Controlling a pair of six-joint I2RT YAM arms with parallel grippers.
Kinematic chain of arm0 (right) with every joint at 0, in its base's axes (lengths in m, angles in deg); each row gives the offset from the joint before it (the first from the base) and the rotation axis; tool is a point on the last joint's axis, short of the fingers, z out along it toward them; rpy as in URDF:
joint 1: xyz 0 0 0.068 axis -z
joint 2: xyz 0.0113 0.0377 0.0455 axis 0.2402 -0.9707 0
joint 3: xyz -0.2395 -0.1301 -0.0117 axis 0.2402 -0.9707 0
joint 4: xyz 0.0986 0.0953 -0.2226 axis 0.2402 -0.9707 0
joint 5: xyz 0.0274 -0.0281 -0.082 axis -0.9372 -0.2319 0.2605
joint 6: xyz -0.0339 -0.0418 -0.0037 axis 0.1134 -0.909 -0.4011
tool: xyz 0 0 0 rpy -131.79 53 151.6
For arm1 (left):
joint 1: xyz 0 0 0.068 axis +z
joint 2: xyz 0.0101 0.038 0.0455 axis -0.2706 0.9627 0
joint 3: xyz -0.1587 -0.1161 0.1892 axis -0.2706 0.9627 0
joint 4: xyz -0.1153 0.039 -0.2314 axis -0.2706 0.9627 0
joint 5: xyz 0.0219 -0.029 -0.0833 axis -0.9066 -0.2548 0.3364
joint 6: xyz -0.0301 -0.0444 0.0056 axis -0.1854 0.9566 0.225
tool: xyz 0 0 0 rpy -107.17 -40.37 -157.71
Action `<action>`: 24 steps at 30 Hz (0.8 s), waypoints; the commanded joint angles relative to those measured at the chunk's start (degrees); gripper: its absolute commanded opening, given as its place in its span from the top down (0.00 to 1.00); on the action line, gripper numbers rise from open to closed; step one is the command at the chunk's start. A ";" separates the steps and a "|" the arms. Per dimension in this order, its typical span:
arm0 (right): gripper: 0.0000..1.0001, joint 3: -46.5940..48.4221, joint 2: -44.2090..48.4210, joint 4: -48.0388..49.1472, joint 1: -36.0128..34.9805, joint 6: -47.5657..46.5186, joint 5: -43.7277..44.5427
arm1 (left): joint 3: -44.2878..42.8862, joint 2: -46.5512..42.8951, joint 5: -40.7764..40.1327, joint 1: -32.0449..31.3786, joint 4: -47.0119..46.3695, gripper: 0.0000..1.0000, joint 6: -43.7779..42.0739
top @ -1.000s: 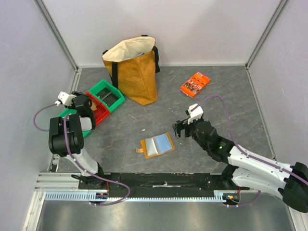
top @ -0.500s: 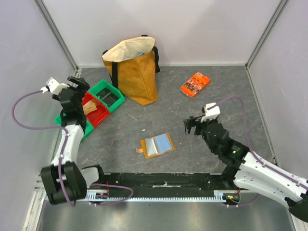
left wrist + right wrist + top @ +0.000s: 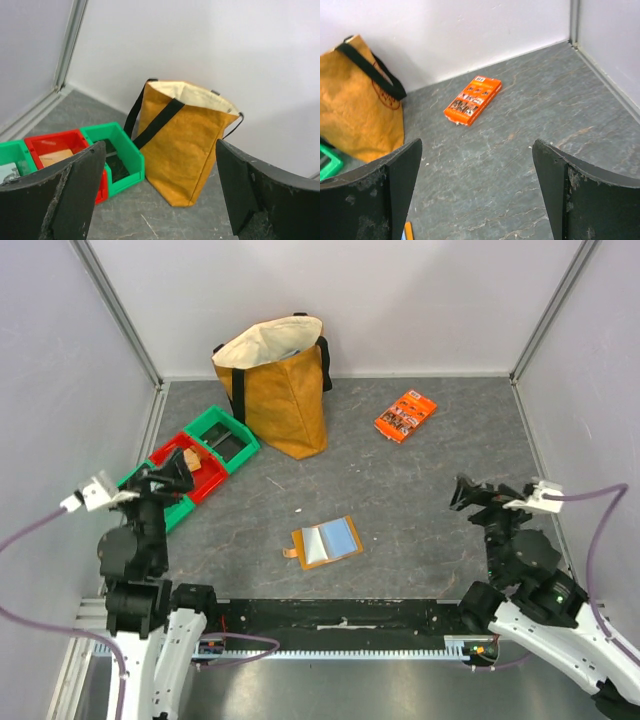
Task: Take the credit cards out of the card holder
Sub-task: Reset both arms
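The card holder (image 3: 326,542) lies open on the grey table floor, tan outside with pale blue-grey pockets facing up; I cannot tell if anything is in its pockets. A flat tan credit card (image 3: 190,460) (image 3: 54,157) lies in the red bin (image 3: 172,453). My left gripper (image 3: 174,474) (image 3: 160,150) is open and empty, raised near the bins at the left. My right gripper (image 3: 468,494) (image 3: 477,150) is open and empty, well to the right of the holder. A thin orange edge of the holder (image 3: 408,231) shows in the right wrist view.
A mustard tote bag (image 3: 275,380) (image 3: 187,140) stands at the back. A green bin (image 3: 224,437) (image 3: 125,145) holding dark flat things sits beside the red one, and another green bin (image 3: 180,510) lies nearer. An orange printed packet (image 3: 405,415) (image 3: 472,100) lies at the back right.
Both arms have drawn back toward the near edge. My left gripper opened and lifted away from the red bin, where the tan card now lies. The holder has not moved.
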 commanded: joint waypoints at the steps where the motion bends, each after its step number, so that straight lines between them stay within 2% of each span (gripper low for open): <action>1: 0.02 1.56 5.93 -2.32 0.14 -3.24 7.20 | 5.04 -12.75 -6.55 -2.33 2.06 0.04 -6.41; 4: 0.02 0.33 9.27 -2.41 0.14 -3.95 8.52 | 8.56 -22.07 -6.21 -2.51 1.44 0.04 -9.40; 6: 0.02 -0.55 10.77 -2.41 0.05 -4.21 8.87 | 9.89 -25.08 -6.11 -2.78 2.66 0.04 -9.76; 9: 0.02 -0.55 11.83 -2.41 0.05 -4.92 9.40 | 10.15 -25.09 -4.36 -3.12 4.78 0.04 -10.72; 24: 0.02 -0.99 14.03 -2.41 0.05 -5.62 11.86 | 10.16 -24.91 -6.20 -7.70 6.54 0.04 -12.13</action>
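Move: Over the table's near part, both hands are empty and high. The open card holder lies roughly 24 cm right and 2 cm ahead of the left hand, 36 cm below it; the red bin is about 22 cm ahead and 9 cm left of that hand, the nearer green bin 16 cm ahead and 17 cm left. From the right hand, the card holder is some 25 cm left, 4 cm ahead and 28 cm down, and the orange packet 40 cm ahead, 4 cm left. Settling back to rest with both grippers wide open and touching nothing, the left hand draws quickly back about 6 cm, fingers tipping up some 10 degrees, then sinks about 5 cm while easing slightly forward, tipping level again and rolling its left side up a little. The right hand swings about 6.5 cm right, away from the card holder, and 3 cm back, turning some 10 degrees clockwise and slowing. ##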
